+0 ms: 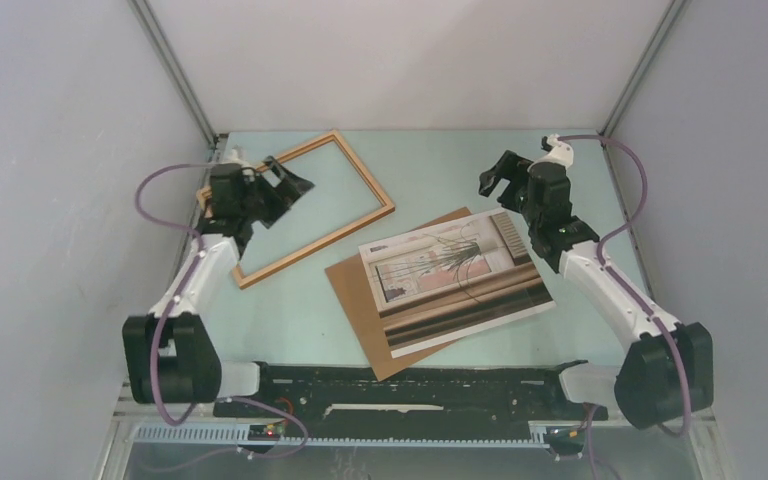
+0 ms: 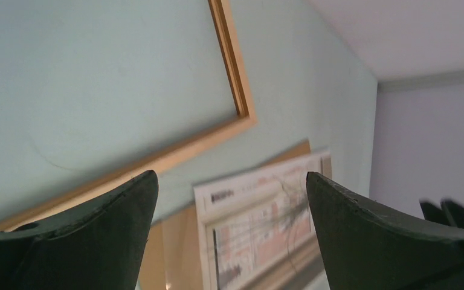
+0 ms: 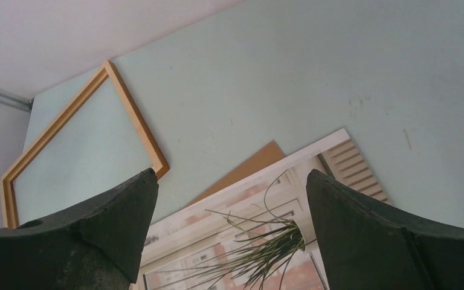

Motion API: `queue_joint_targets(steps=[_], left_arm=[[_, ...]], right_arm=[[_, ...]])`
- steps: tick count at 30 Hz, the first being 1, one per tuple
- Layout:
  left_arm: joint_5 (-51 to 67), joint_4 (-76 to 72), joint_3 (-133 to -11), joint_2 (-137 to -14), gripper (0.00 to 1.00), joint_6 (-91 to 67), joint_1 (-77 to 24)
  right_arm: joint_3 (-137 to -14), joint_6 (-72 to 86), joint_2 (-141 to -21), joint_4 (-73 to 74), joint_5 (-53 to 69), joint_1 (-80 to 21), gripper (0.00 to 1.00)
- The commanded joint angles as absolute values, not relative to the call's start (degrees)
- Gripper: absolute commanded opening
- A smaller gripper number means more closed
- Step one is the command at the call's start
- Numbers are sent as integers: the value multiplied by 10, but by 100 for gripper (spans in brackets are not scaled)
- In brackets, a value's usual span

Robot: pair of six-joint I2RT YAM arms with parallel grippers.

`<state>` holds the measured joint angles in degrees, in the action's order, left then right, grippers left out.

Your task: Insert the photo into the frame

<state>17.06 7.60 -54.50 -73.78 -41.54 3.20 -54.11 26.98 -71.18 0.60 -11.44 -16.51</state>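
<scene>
The photo (image 1: 455,280), a white-bordered print of a spindly plant, lies flat at the table's middle on a brown backing board (image 1: 355,300). The frame (image 1: 318,247), thin light wood, lies empty at the back left. My left gripper (image 1: 290,183) hovers open over the frame's left part, holding nothing. My right gripper (image 1: 495,182) hovers open beyond the photo's far right corner, also holding nothing. Between the open fingers in the left wrist view I see the frame's corner (image 2: 244,115) and the photo (image 2: 260,208). The right wrist view shows the photo (image 3: 248,208) below the frame (image 3: 136,121).
The backing board (image 3: 251,164) sticks out past the photo on its left and near sides. Grey walls close in the table on the left, right and back. The arms' black base rail (image 1: 410,385) runs along the near edge.
</scene>
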Motion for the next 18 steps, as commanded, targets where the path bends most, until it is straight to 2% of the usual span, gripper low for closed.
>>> queue_joint_targets(steps=[1,9,18], left_arm=[[227,71,-574,-786,100,-439,-48],[219,64,-544,-874,97,-477,-81],[183,65,-515,-920,98,-496,-91]], right_arm=[[-566,318,-745,-9,7,-126,100],[-592,363,-840,-15,213,-52,100],[-668,314,-945,79,259,-50,100]])
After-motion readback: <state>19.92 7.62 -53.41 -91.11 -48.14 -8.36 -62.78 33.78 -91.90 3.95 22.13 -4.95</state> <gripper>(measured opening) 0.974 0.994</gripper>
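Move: The photo lies about 33 cm to the left hand's right, 12 cm back and 21 cm below it; the brown backing board partly under it is centred some 27 cm right and 14 cm back, and the empty frame's middle about 6 cm ahead, level sideways. From the right hand the photo's middle is about 11 cm left, 12 cm back and 24 cm below, the board 17 cm left and 14 cm back. Both open hands sink towards the photo, the left about 12 cm while swinging 9 cm right, the right 8 cm. ##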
